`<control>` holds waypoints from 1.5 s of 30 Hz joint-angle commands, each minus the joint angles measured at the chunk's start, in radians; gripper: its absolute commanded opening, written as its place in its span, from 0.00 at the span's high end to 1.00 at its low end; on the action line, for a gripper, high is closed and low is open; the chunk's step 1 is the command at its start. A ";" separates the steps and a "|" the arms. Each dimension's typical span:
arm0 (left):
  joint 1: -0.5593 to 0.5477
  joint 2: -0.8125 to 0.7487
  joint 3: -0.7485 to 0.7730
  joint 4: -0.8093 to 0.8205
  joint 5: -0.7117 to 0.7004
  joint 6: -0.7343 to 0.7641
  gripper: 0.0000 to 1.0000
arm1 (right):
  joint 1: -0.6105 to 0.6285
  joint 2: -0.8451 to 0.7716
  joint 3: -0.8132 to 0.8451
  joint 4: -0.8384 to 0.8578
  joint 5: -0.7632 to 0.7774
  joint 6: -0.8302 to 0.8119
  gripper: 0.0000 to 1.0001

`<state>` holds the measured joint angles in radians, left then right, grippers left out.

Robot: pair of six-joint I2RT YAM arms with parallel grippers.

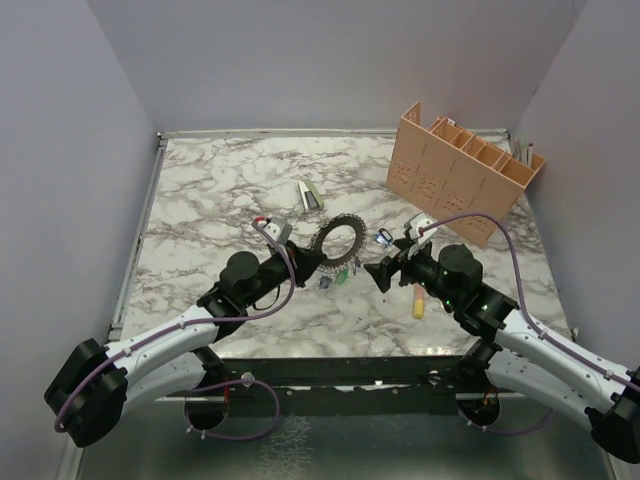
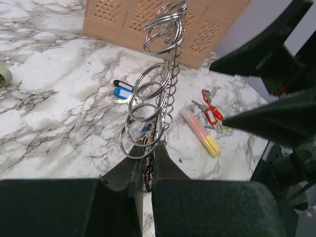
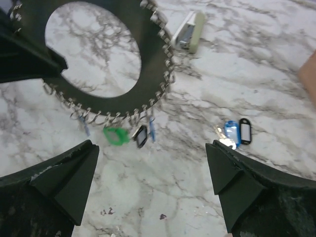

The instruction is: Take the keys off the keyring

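The keyring (image 1: 341, 240) is a large grey coiled ring, held up on edge over the marble. My left gripper (image 1: 311, 259) is shut on its lower-left band; in the left wrist view the jaws (image 2: 147, 159) pinch the coil, which is threaded with small split rings. Under the ring (image 3: 154, 54) hang a green-tagged key (image 3: 114, 136), a black-tagged one (image 3: 141, 136) and thin blue ones (image 3: 152, 129). A blue-headed key (image 3: 230, 133) with a black tag lies loose on the table. My right gripper (image 3: 152, 148) is open wide just right of the hanging keys, touching nothing.
An orange slotted organiser (image 1: 462, 170) stands at the back right. A stapler (image 1: 308, 195) lies behind the ring. A pink-and-yellow marker (image 1: 418, 300) and a bunch with red tags (image 2: 212, 113) lie beside my right arm. The table's near edge (image 1: 330, 352) runs beneath the arms.
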<state>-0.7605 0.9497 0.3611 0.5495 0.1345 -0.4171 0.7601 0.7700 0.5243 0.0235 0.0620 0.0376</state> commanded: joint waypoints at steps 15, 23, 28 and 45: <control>0.003 -0.023 -0.008 0.026 -0.176 -0.173 1.00 | 0.151 0.350 -0.201 0.734 -0.205 0.141 0.18; 0.005 -0.035 -0.011 0.026 -0.171 -0.191 1.00 | 0.223 0.543 -0.218 1.022 -0.124 0.159 0.27; 0.006 -0.041 -0.011 0.027 -0.151 -0.201 1.00 | 0.223 0.628 -0.214 1.124 -0.104 0.165 0.30; 0.005 -0.059 -0.014 0.038 -0.136 -0.213 1.00 | 0.223 0.880 -0.195 1.420 -0.054 0.176 0.39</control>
<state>-0.7593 0.9142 0.3519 0.5331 -0.0170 -0.6128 0.9764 1.6218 0.3214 1.3430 -0.0261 0.2134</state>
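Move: The hanging key lies about 14 cm to the right gripper's left, 2 cm back and 8 cm below. The green tag hangs about 10 cm to that gripper's left, level with it fore and aft, and 7 cm lower. The big round keyring's centre is some 11 cm left, 1 cm ahead and 1 cm higher. From the left gripper, already pinching the ring's edge, the key hangs about 6 cm below, 2 cm right and 1 cm ahead. Keeping its pinch on the ring's edge, the left hand eases about 2 cm forward and left, then rises slightly. The empty right hand sweeps some 13 cm left and 7 cm down to the hanging key, first drawing back, then easing forward; it turns roughly 15 degrees counter-clockwise, its left side rises, and its wide-open fingers close by about a third without shutting. ##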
